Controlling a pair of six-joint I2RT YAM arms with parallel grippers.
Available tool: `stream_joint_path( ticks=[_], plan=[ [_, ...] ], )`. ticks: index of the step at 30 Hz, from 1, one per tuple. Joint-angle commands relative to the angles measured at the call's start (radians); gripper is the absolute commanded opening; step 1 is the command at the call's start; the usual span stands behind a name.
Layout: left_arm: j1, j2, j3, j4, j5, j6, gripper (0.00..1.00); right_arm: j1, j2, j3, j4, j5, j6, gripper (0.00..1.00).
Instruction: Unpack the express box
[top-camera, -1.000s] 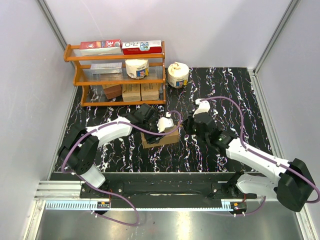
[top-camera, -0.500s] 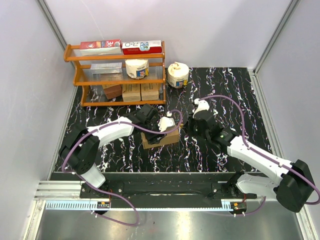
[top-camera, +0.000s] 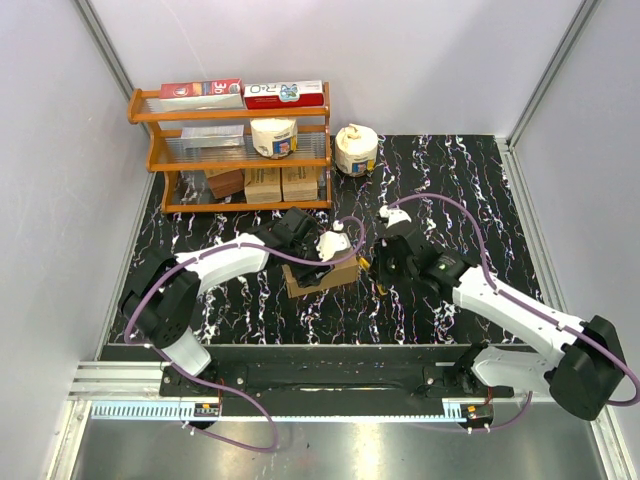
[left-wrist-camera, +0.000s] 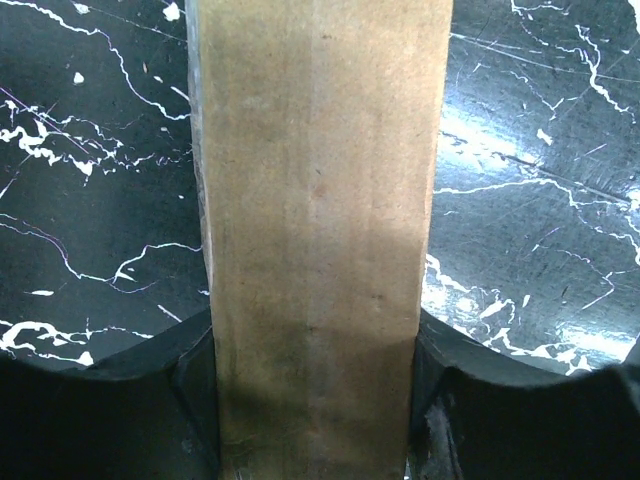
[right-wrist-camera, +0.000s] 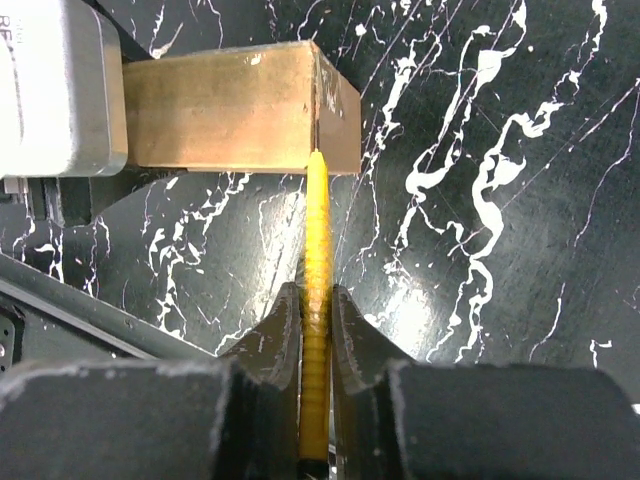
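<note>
The express box, a plain brown carton, lies on the black marbled table in the middle of the top view. My left gripper is shut across its width, and in the left wrist view the box fills the gap between both black fingers. My right gripper is shut on a thin yellow ridged cutter. The cutter's tip touches the end edge of the box. In the top view the right gripper sits just right of the box.
An orange shelf rack stands at the back left with red-and-white cartons, a white paper roll and small brown boxes. A white roll sits on the table beside it. Walls close in on both sides.
My right arm has swung left and nearer, bringing the yellow cutter up to the box's right end. The left gripper has kept its hold on the box.
</note>
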Motion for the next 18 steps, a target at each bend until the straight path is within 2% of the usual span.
stream_joint_path(
  ticks=[1,7,10,11,13,14,15,18],
  plan=[
    [0.024,0.033,-0.046,0.027,-0.214,-0.003,0.31,0.011,0.020,0.067,-0.211,-0.054,-0.036,0.00],
    [0.023,0.020,-0.038,0.027,-0.197,-0.009,0.38,0.011,-0.011,0.113,-0.240,0.012,-0.020,0.00],
    [0.021,0.004,-0.023,0.022,-0.163,-0.015,0.50,0.011,-0.031,0.145,-0.237,0.043,-0.011,0.00],
    [0.021,-0.002,-0.010,0.021,-0.141,-0.014,0.60,0.011,-0.032,0.153,-0.237,0.046,-0.008,0.00],
    [0.021,-0.020,-0.001,0.019,-0.125,-0.018,0.72,0.009,-0.038,0.169,-0.236,0.049,0.001,0.00],
    [0.021,-0.026,0.008,0.021,-0.102,-0.017,0.95,0.009,-0.041,0.173,-0.237,0.050,0.004,0.00],
    [0.023,-0.043,0.011,0.021,-0.093,-0.017,0.99,0.009,-0.044,0.176,-0.237,0.050,0.009,0.00],
    [0.021,-0.080,0.027,0.019,-0.055,-0.017,0.99,0.011,-0.058,0.183,-0.239,0.049,0.021,0.00]
  ],
)
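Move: The box stands on edge between the left fingers, its middle about 2 cm to that hand's right, level fore and aft and roughly 1 cm below. From the right hand, which already holds the yellow cutter in its nearly shut fingers, the middle of the box is some 10 cm left, 3 cm ahead and 9 cm below. A brown carton on the bottom shelf stands about 20 cm ahead of the left hand and 3 cm to its left. Upward and to the right, slightly back as well, the right hand draws the cutter away from the box's right end, about 3.5 cm in all, keeping its pinch. The left hand first holds the box almost still, then late on spreads its fingers wide, easing some 2 cm left and forward; the far finger comes clear of the box's far side while the near one stays close beside the near side. ##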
